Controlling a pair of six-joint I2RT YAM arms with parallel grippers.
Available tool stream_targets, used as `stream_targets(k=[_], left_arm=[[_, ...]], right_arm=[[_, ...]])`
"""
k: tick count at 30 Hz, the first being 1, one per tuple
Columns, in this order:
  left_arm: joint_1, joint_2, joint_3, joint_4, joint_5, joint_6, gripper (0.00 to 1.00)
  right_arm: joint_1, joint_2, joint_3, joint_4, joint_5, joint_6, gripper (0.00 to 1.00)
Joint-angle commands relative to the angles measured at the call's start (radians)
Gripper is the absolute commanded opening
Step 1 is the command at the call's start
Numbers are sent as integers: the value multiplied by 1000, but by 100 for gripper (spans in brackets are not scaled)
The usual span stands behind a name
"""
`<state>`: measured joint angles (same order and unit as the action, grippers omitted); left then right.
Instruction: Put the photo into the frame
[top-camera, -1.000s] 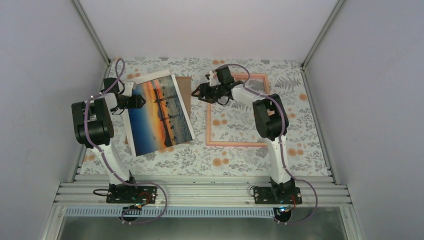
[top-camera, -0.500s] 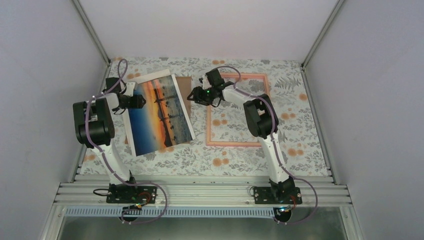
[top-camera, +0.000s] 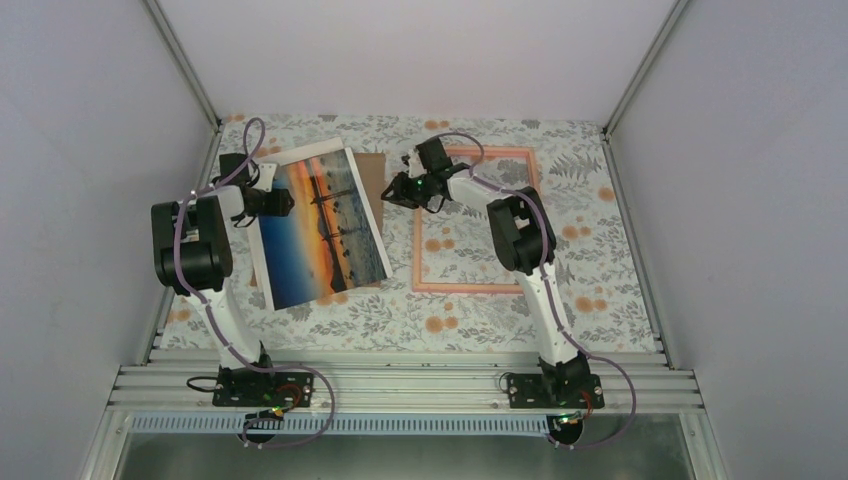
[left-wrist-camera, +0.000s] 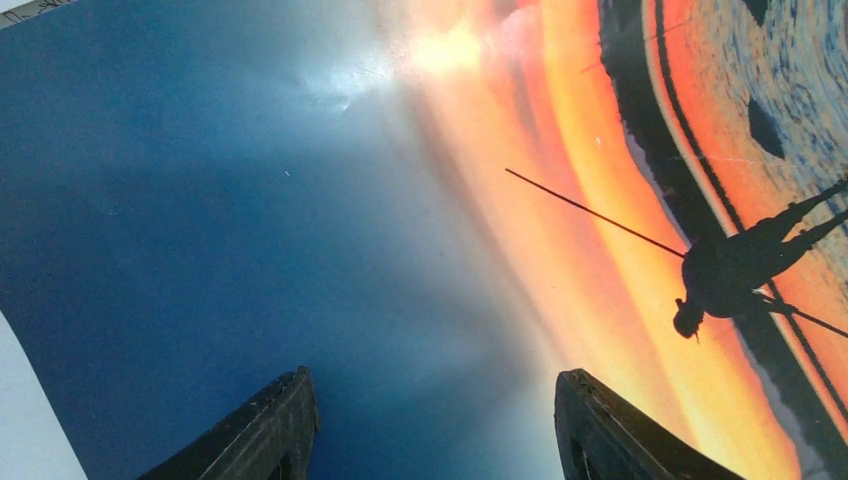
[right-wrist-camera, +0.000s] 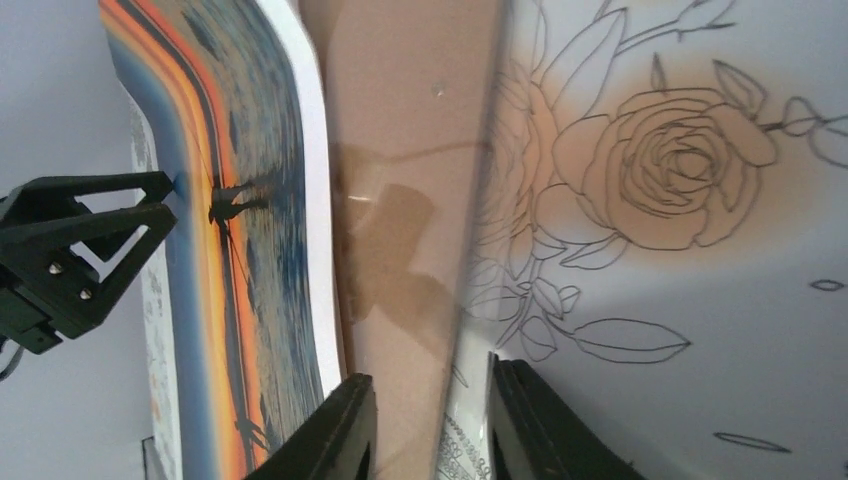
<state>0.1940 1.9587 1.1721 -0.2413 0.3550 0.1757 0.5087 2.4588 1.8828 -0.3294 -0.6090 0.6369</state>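
Note:
The photo (top-camera: 320, 225), an orange sunset print with a white border, lies at the left on a brown cardboard board (top-camera: 372, 178). In the left wrist view the photo (left-wrist-camera: 400, 200) fills the picture. My left gripper (top-camera: 286, 203) stands open over its blue left part, nothing between the fingers (left-wrist-camera: 265, 430). The pink frame (top-camera: 470, 288) lies flat to the right, with only tablecloth inside it. My right gripper (top-camera: 393, 190) is at the board's right edge. Its jaws stand narrow but apart, astride the bare strip of board (right-wrist-camera: 420, 300) beside the photo's border.
A floral tablecloth (top-camera: 560, 300) covers the table. Grey walls (top-camera: 90, 150) close in the left, right and back. An aluminium rail (top-camera: 400, 385) with both arm bases runs along the near edge. The left gripper's finger (right-wrist-camera: 90, 240) shows in the right wrist view.
My right gripper has come down at the board's right edge, and its jaws have narrowed. The left gripper has stayed over the photo.

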Motion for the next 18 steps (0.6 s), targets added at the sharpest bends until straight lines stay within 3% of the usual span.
stream_targets(k=[1, 6, 18], left_arm=[[-18, 70, -52, -119, -2, 1, 60], [-22, 77, -44, -122, 4, 3, 59], [-31, 78, -39, -125, 7, 8, 57]], right_arm=[[3, 119, -49, -88, 25, 24, 27], [-7, 107, -15, -14, -65, 32, 15], [-6, -47, -171, 324, -253, 140, 14]])
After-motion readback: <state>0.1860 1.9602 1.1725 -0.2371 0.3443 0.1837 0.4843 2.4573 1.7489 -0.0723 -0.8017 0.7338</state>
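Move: The right hand's fingers straddle the right edge of the brown backing board, which runs practically between the tips, about 1 cm below the hand point. The photo lies on that board, its middle some 17 cm to this hand's left and 6 cm back. The empty frame's middle is roughly 22 cm to the right and 6 cm back. From the left hand the board edge is about 25 cm to the right, level with it. The right fingers close on the backing board's right edge and pinch it, first easing half a centimetre forward. Then, holding it, the hand draws back some 1.5 cm, shifting left by about 1 cm and edging up half a centimetre, while the wrist rolls some 10 degrees so the left-pointing fingers tip upward. ##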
